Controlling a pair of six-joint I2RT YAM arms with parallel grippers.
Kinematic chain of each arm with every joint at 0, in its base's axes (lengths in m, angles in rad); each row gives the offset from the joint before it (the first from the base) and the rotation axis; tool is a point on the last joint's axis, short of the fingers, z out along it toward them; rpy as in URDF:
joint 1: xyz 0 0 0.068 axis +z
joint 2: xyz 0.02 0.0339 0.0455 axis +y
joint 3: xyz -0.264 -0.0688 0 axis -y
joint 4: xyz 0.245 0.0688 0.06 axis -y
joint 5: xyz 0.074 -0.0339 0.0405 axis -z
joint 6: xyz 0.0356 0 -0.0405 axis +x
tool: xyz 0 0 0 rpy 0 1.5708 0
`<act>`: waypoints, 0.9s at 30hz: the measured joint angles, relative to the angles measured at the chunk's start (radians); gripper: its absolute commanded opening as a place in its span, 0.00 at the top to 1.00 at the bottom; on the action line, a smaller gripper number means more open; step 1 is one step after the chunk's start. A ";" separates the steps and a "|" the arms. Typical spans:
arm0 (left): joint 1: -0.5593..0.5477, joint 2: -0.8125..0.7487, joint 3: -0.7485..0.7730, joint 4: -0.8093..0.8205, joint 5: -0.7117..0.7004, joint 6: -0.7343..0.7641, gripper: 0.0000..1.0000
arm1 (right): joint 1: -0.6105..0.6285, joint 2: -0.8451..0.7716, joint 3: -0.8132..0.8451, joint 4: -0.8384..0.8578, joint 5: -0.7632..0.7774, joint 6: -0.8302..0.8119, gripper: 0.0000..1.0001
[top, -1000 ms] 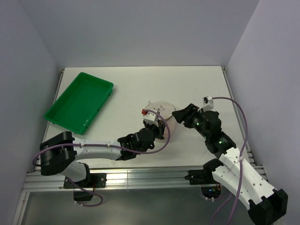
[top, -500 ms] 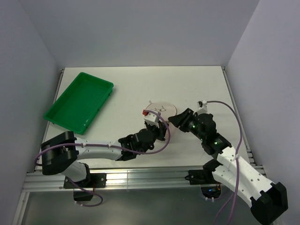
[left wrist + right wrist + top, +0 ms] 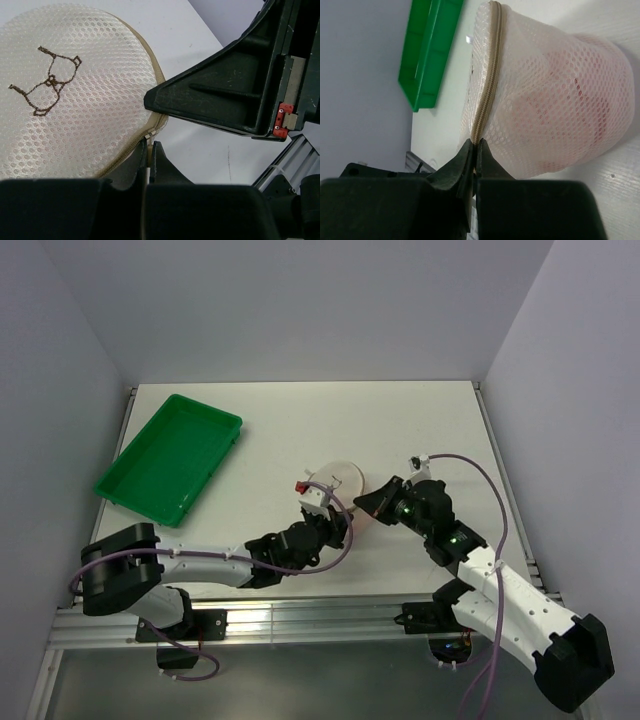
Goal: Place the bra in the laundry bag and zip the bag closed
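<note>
The laundry bag (image 3: 342, 478) is a round white mesh pouch with a tan zipper rim and a dark bra outline on its face (image 3: 50, 80); it sits mid-table between both grippers. The bra (image 3: 560, 100) shows as pale pink fabric through the mesh, inside the bag. My left gripper (image 3: 149, 147) is shut on the zipper pull at the bag's rim. My right gripper (image 3: 476, 145) is shut on the zipper seam of the bag's rim (image 3: 487, 85), its finger (image 3: 220, 95) right next to the left gripper.
A green plastic tray (image 3: 170, 457) lies at the back left of the white table (image 3: 440, 420). Grey walls close in the left, back and right sides. An aluminium rail runs along the near edge.
The right gripper has moved left and in toward the bag and the left gripper. The left gripper has drawn back toward the near edge. The bag now stands more upright, with its pink side showing.
</note>
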 measured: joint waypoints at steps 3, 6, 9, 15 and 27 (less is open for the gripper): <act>0.000 -0.031 -0.029 -0.002 0.001 -0.018 1.00 | -0.010 0.022 0.002 0.011 -0.048 0.000 1.00; 0.000 -0.071 -0.064 -0.003 0.000 -0.040 1.00 | -0.055 0.051 0.008 0.032 -0.148 0.001 1.00; 0.000 -0.128 -0.119 -0.040 -0.023 -0.056 1.00 | -0.149 0.064 0.018 0.054 -0.155 -0.006 1.00; 0.002 -0.185 -0.169 -0.104 -0.009 -0.064 1.00 | -0.173 0.072 0.043 0.094 -0.139 -0.029 1.00; 0.027 -0.332 -0.182 -0.176 0.004 -0.059 1.00 | -0.209 0.090 0.109 0.040 -0.166 -0.130 1.00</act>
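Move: The left hand already holds the zip pull on the laundry bag's rim and is taking it towards the rim's left edge, about 8 cm to its left, 6 cm ahead and a little lower; the middle of the lid is roughly 6 cm ahead and 3 cm left. The zip pull lies some 2 cm back and 2 cm left of the right hand, which grips the rim. From the right hand the bra-filled pouch hangs about 7 cm below, 2 cm ahead and 2 cm left. Keeping the zip pull pinched, the left hand draws it along the rim to the left, away from the right fingers, about 7 cm in all: slowly at first, then a quick stretch that dips some 2 cm, a brief check, and on leftwards while rising again. The right hand keeps its closed grip on the rim, yields a touch left, then carries the rim about 4 cm forward, some 3 cm up and a little to the right, tipping its fingers slightly upward. ##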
